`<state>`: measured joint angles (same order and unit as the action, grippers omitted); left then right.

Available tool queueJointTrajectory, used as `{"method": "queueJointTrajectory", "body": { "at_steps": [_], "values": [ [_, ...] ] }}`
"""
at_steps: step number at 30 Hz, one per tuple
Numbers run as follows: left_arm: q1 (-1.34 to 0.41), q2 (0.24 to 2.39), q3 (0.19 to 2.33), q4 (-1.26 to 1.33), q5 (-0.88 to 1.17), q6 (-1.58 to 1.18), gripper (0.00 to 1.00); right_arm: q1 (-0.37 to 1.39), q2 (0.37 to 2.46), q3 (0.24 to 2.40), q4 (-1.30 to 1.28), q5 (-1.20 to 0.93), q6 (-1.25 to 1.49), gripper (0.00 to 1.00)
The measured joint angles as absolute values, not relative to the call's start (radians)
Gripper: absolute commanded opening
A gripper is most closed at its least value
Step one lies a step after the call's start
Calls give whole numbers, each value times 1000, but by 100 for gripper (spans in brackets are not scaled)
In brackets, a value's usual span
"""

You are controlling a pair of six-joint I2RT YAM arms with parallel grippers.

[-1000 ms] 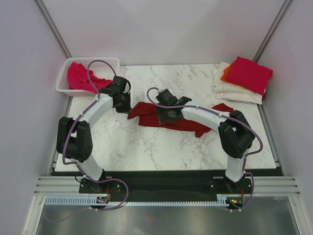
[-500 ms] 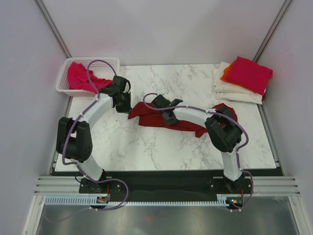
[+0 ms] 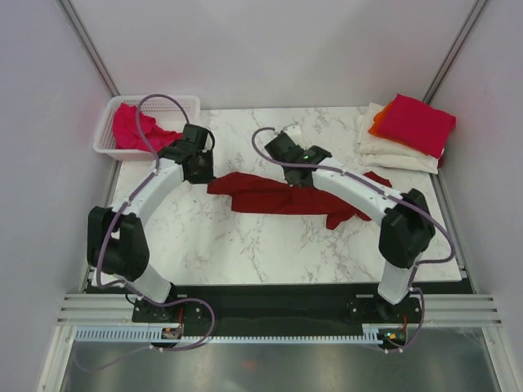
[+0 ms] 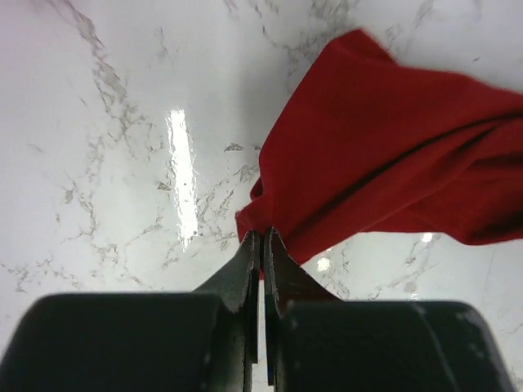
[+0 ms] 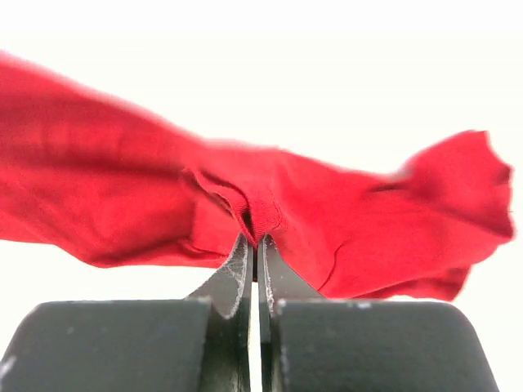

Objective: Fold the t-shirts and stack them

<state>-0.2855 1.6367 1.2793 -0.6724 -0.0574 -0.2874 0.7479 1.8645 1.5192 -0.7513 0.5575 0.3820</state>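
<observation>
A dark red t-shirt (image 3: 270, 196) lies crumpled and stretched across the middle of the marble table (image 3: 245, 245). My left gripper (image 3: 205, 180) is shut on its left corner, and in the left wrist view the cloth (image 4: 384, 163) fans out from the pinched tips (image 4: 261, 238). My right gripper (image 3: 298, 183) is shut on a fold along the shirt's far edge. In the right wrist view the red cloth (image 5: 122, 204) bunches up between the closed fingers (image 5: 257, 242). Folded t-shirts are stacked at the back right: cream-white ones (image 3: 392, 151), an orange one (image 3: 377, 126) and a pink-magenta one (image 3: 415, 122) on top.
A white mesh basket (image 3: 186, 104) stands at the back left corner with a pink-magenta shirt (image 3: 132, 131) in it. Grey walls close in on both sides. Both arms' cables loop above the table.
My right gripper has shut on the shirt's fold and shifted back and to the right. The left gripper, still shut on the corner, has drawn it slightly left, stretching the shirt.
</observation>
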Motion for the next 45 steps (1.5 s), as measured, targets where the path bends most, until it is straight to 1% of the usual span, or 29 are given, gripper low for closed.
{"method": "queueJointTrajectory", "body": {
  "at_steps": [3,8,11,20,28,31,36,41,43,45],
  "values": [
    [-286,1519,1279,-672,-91,-287,2,711,1757,1631,-807,589,337,0],
    [-286,1336,1312,-672,-97,-287,2,649,1596,1879,-864,638,267,0],
    [-286,1250,1333,-672,-94,-287,2,645,1515,1956,-889,655,242,0],
    [-286,1018,1439,-687,-42,-271,2,651,1226,1935,-904,637,220,0],
    [-287,809,1582,-680,91,-237,2,651,936,1931,-847,562,180,0],
    [-288,759,1631,-679,136,-228,2,645,860,1936,-816,539,172,0],
    [-288,722,1714,-679,194,-215,2,571,801,1963,-749,419,155,0],
    [-287,724,1814,-688,243,-215,2,448,777,1982,-633,211,144,3],
    [-287,731,1871,-685,273,-215,2,431,778,2014,-591,130,145,0],
    [-287,733,1914,-676,297,-214,2,427,786,2061,-558,78,152,0]
  ]
}}
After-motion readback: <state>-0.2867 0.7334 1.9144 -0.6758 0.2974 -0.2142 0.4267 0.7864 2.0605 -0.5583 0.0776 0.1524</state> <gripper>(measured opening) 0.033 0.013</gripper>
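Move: Both hands already pinch the dark red t-shirt, some 9 cm above the table. Its middle lies about 23 cm to the left hand's right, 3 cm nearer the bases and 7 cm below; from the right hand it is nearly straight down, 2 cm back and 7 cm below. The white basket is about 15 cm ahead and 14 cm left of the left hand; the folded stack is 15 cm ahead and 27 cm right of the right hand. Keeping their shut grips, both hands sweep the dark red t-shirt up off the table, the left by some 50 cm and the right by a little more, with the pull back towards the bases growing on the way until both are about 30 cm farther back. The right hand also swings some 20 cm to the right while the left hardly shifts sideways, drawing the held points apart, and both wrists tip up by roughly 80 degrees so the fingers go from pointing steeply down to pointing forward and somewhat up, the right hand rolling its left side up as well. ##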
